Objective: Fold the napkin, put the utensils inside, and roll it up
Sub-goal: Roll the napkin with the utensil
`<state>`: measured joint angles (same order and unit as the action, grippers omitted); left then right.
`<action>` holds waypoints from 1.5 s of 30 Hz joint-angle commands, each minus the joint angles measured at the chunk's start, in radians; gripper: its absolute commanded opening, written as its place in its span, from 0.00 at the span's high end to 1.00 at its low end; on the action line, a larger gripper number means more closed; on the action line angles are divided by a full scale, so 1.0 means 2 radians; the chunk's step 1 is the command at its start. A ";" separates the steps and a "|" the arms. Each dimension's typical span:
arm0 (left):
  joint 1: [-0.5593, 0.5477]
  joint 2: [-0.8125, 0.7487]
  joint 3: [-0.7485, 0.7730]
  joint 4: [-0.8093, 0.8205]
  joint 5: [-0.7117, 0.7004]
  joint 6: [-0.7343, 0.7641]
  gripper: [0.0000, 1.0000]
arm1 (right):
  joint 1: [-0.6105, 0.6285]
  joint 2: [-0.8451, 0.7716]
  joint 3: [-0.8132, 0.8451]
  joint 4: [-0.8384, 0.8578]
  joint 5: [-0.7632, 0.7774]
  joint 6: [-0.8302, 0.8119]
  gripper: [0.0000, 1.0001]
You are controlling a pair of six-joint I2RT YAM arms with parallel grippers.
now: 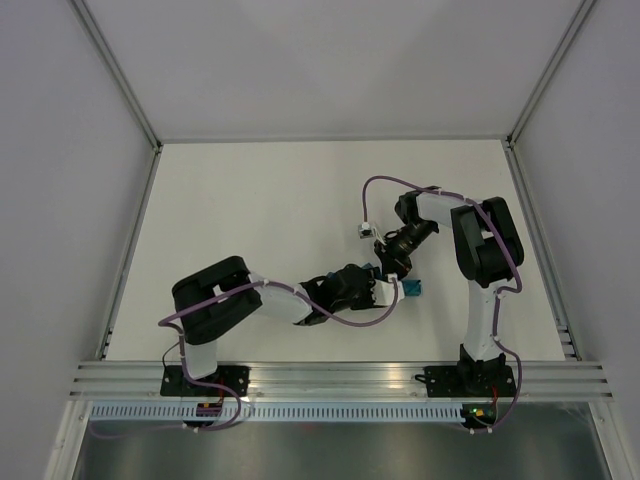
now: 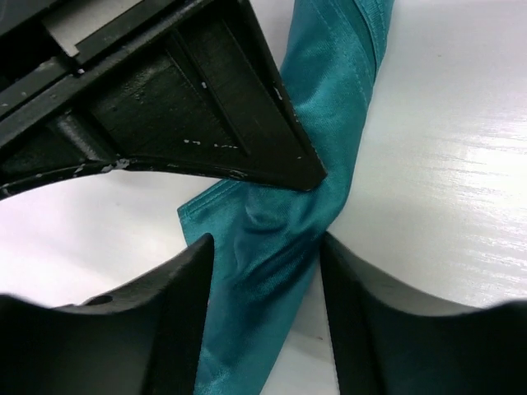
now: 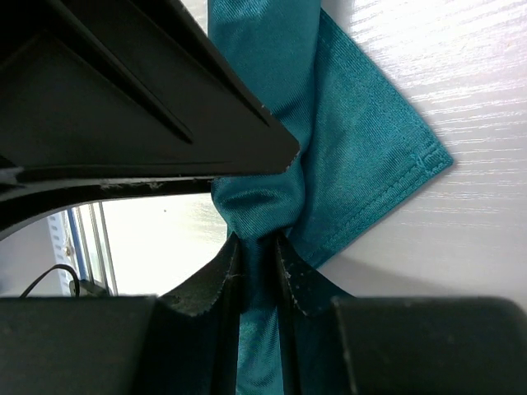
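Observation:
The napkin (image 1: 411,290) is a narrow, bunched teal strip lying on the white table, mostly covered by the two grippers in the top view. My left gripper (image 1: 388,292) straddles the napkin (image 2: 280,247) with its jaws open. The cloth brushes one finger (image 2: 185,280), and bare table shows beside the other. My right gripper (image 1: 392,265) comes from the far side and is shut on a pinched fold of the napkin (image 3: 362,148), with a hemmed corner spread out to the right. The right gripper (image 3: 257,243) sits very close to the left one. The utensils are out of view.
An aluminium rail (image 1: 340,378) runs along the near edge by the arm bases. Metal frame posts (image 1: 130,250) and white walls border the table on the left, right and far sides. A purple cable (image 1: 370,195) loops off the right arm.

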<state>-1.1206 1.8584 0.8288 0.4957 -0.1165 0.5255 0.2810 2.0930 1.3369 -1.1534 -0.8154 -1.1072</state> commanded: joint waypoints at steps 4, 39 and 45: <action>0.008 0.020 0.033 -0.083 0.041 -0.001 0.64 | -0.005 0.020 0.003 0.020 0.024 -0.037 0.80; 0.147 0.101 0.178 -0.339 0.387 -0.126 0.77 | -0.172 -0.385 -0.195 0.232 -0.054 0.073 0.34; 0.160 0.148 0.231 -0.394 0.435 -0.130 0.76 | -0.142 -0.478 -0.280 0.284 -0.010 0.070 0.30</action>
<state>-0.8043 2.0548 1.2713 -0.1104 0.6891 0.2935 -0.0387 1.1847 0.8227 -0.7139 -0.8490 -0.9455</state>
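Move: The left hand's open fingers already straddle the rolled napkin near its middle, which lies straight below the hand point by about 1 cm. Seen from there, the loose corner flap sticks out about 3 cm ahead, level sideways, and the roll's right end lies some 10 cm to the right, level fore and aft. The right hand still pinches the roll, whose middle is about 4 cm to that hand's left, level in depth and height. Left closes on the roll, tips down 45 degrees; right releases, rises 11 cm rightward, looping forward then back. ##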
